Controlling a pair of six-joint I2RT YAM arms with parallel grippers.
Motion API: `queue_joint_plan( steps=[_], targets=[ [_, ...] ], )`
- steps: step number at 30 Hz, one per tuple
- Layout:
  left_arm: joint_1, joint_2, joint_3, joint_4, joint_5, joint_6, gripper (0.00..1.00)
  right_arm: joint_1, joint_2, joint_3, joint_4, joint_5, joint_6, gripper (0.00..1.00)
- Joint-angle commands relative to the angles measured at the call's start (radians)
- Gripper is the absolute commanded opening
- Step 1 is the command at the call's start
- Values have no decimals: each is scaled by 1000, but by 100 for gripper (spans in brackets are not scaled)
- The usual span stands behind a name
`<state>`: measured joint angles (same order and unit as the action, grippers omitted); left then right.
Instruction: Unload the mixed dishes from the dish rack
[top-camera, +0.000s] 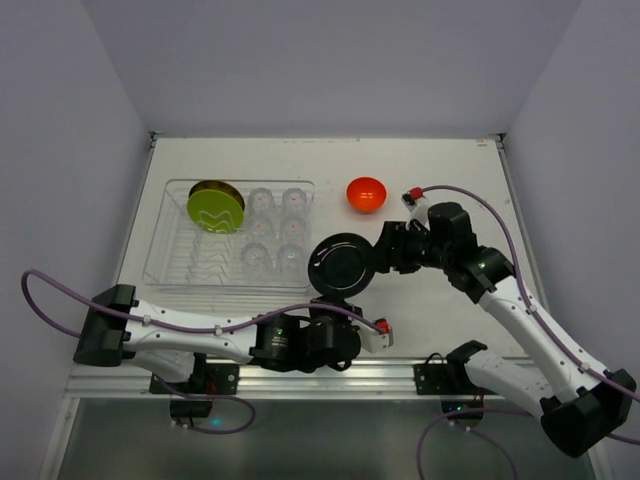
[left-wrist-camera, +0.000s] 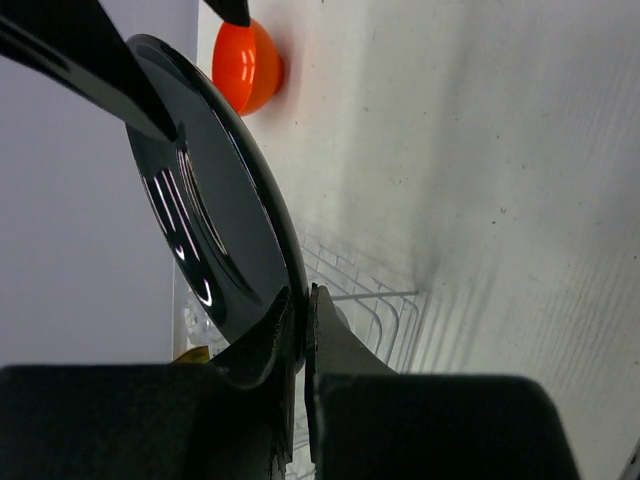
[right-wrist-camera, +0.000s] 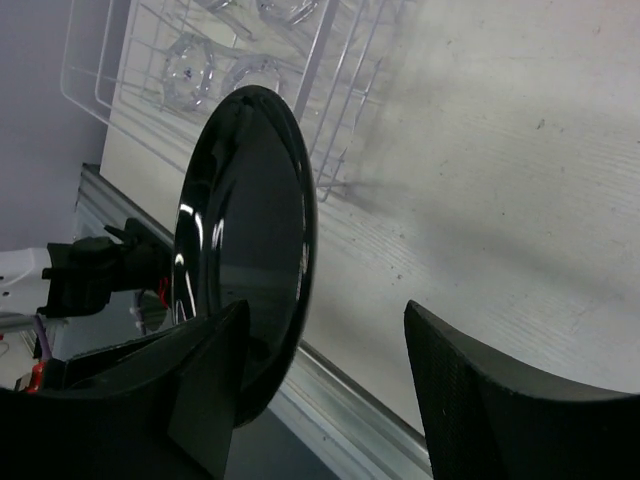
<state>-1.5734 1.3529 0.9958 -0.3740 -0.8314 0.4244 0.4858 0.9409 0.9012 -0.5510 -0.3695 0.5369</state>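
A glossy black plate (top-camera: 340, 265) stands on edge above the table, just right of the dish rack (top-camera: 170, 270). My left gripper (top-camera: 333, 300) is shut on its lower rim, which sits pinched between the jaws in the left wrist view (left-wrist-camera: 305, 300). My right gripper (top-camera: 378, 255) stands open around the plate's right rim. In the right wrist view the plate (right-wrist-camera: 245, 250) lies against one finger (right-wrist-camera: 200, 380), and the other finger (right-wrist-camera: 480, 390) is well apart. The rack holds a lime-green plate (top-camera: 215, 207) and several clear glasses (top-camera: 275, 230). An orange bowl (top-camera: 367, 193) sits on the table.
The rack's wire dividers (left-wrist-camera: 370, 310) lie just left of the held plate. The table's metal front rail (right-wrist-camera: 350, 410) runs below the right gripper. White walls close in the left, right and back sides.
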Motion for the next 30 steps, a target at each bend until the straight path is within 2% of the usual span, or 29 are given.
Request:
queue_joint_plan(
  steps=[1, 2, 3, 6, 11, 13, 19, 21, 24, 25, 26, 27, 28, 30],
  targets=[
    [-11, 23, -23, 66, -54, 83, 0, 29, 38, -8, 65, -31, -22, 64],
    [-11, 31, -28, 70, -49, 88, 0, 36, 45, -11, 72, -35, -22, 61],
    [-11, 32, -31, 73, -32, 93, 0, 39, 52, -13, 83, -46, -22, 52],
    [-10, 41, -34, 93, -41, 100, 0, 45, 61, -12, 82, -34, -23, 41],
    [-11, 35, -54, 168, -38, 109, 0, 45, 82, -25, 118, -58, -6, 41],
    [-10, 31, -77, 207, -29, 108, 0, 45, 88, -38, 158, -62, 23, 37],
    [-10, 38, -103, 250, -38, 117, 0, 45, 101, -73, 220, -72, 60, 13],
    [-7, 41, -106, 268, -54, 125, 0, 43, 98, -82, 246, -85, 72, 1],
    [12, 54, -99, 279, -74, 111, 0, 33, 59, -133, 334, -69, 129, 0],
    [19, 60, -88, 262, -77, 99, 4, 30, 47, -143, 354, -57, 146, 0],
    [29, 77, -74, 247, -68, 64, 29, 27, 35, -166, 371, -39, 161, 0],
    [47, 81, -34, 184, -51, 42, 44, 13, 13, -173, 391, -1, 190, 0],
    [58, 90, -14, 152, -28, 18, 69, 4, 4, -186, 399, 15, 202, 0],
    [84, 89, 29, 106, 27, -25, 83, -47, -11, -200, 428, 21, 244, 0]
  ],
)
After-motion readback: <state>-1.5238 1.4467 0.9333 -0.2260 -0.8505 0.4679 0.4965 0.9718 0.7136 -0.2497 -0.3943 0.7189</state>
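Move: The left gripper pinches the near rim of the black plate; the right gripper, open, waits about 7 cm ahead, 10 cm right and 3 cm above the left one. From the right hand the plate's middle lies roughly 8 cm left and 2 cm back, level in height. The orange bowl is some 28 cm ahead of the right hand, 1 cm right and 19 cm down; the nearest glass is about 20 cm left, 5 cm ahead and 15 cm down. Bring the right gripper about 3 cm left and 3 cm down onto the black plate's right-hand rim and shut its fingers there, while the left gripper keeps its pinch and sinks some 3 cm too. Only once the right fingers have closed, open the left gripper wide to free the near rim, easing it forward about 2 cm. ##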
